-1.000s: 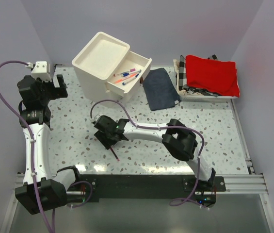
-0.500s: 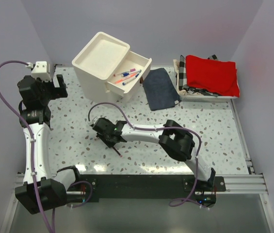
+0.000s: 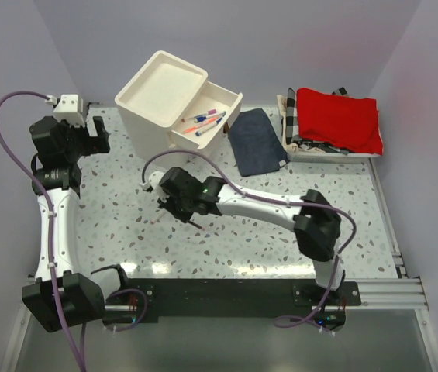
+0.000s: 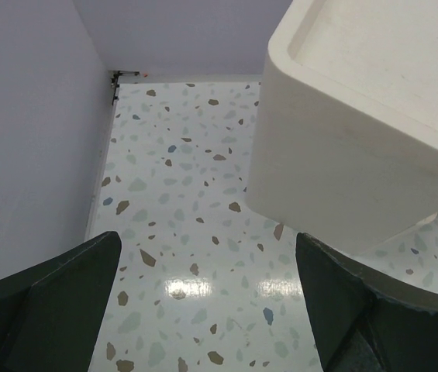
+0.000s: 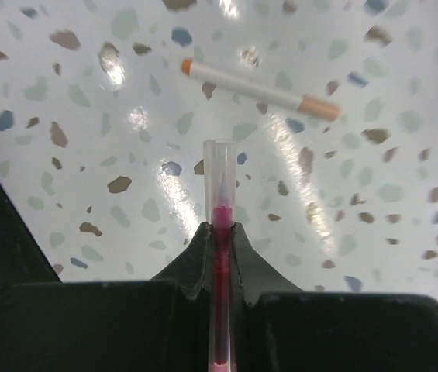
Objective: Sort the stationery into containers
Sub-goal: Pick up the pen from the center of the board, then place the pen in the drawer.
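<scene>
My right gripper point(image 5: 220, 237) is shut on a thin red pen point(image 5: 219, 182), whose clear cap sticks out ahead of the jaws just above the speckled table. A white pen with orange ends point(image 5: 259, 89) lies on the table beyond it. From above, the right gripper point(image 3: 177, 203) is at mid-table, in front of the cream drawer unit point(image 3: 156, 101). The unit's top drawer point(image 3: 229, 108) stands open with several pens point(image 3: 205, 120) inside. At the far left my left gripper point(image 3: 88, 136) is open and empty, beside the unit's wall point(image 4: 343, 155).
A dark blue folded cloth point(image 3: 256, 141) lies right of the drawer unit. A cream basket point(image 3: 292, 136) holding red and checkered cloth point(image 3: 336, 118) sits at the back right. Purple walls close in the table on three sides.
The right gripper closed on the red pen and rose, its elbow swinging out to the right. The left arm shifted a little.
</scene>
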### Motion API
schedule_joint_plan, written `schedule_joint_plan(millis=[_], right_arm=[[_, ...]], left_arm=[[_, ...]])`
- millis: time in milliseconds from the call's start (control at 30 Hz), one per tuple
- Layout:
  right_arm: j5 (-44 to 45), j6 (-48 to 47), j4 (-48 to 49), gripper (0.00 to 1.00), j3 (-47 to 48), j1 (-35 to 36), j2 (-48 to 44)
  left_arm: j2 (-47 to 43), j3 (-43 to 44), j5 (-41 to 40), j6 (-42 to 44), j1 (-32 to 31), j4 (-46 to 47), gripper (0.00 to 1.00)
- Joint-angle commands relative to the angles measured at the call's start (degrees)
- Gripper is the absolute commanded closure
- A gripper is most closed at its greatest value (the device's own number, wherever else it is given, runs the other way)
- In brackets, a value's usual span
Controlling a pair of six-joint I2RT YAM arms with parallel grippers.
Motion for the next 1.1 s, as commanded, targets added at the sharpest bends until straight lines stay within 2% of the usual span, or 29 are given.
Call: schedule_joint_plan(millis=[0,167,433,533,667,800,1067], right_arm=[[-2.23,-11.52,3.07,1.0,-2.21,0.22,-14.48],[-0.83,-21.45,4.92,1.0,-1.87,0.31,-20.65],[1.12,-45.62,13.87,1.0,0.07,-0.13,-27.16],[-0.11,-54.32,16.87,1.0,0.95,-1.97,-28.3],[-5.46,-65.65,19.42,1.0,2.35,-9.06,-29.09],[-16.77,-69.45,15.76,1.0,5.6,-16.99,-27.6],[-23.14,-74.11,15.11,1.0,8.85,-23.33,-20.23]], left_arm=[[1.05,4.95,4.01,1.41,0.43,3.54,0.0],[1.93,9.7,5.76,2.72,0.42,2.06,0.0],[2.72,13.57,6.38,3.6,0.43,0.03,0.0],[2.81,13.93,6.82,4.31,0.34,-0.41,0.0],[2.64,14.72,7.0,4.57,0.43,-0.32,0.0],[1.76,14.11,6.91,4.84,0.6,0.03,0.0],[0.35,11.82,7.0,4.48,1.22,-0.5,0.0]])
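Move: The right hand, already gripping the pink pen clear of the table, has the open drawer about 27 cm ahead, 9 cm to its right and roughly 7 cm higher. The drawer cabinet's middle is some 31 cm ahead and 4 cm left; the dark cloth lies 27 cm ahead, 24 cm right. The orange-tipped marker is 4 cm ahead, 7 cm left and 10 cm down. From the left hand, the drawer lies about 12 cm ahead, 37 cm right and 10 cm lower. Still pinching the pink pen between its shut fingers, the right hand carries it steeply up some 33 cm, then, still rising, sweeps forward and right over the table towards the open drawer's side, the fingers swinging from steeply down to nearly level. The empty left hand, wide open, rises about 8 cm and tips up slightly. ##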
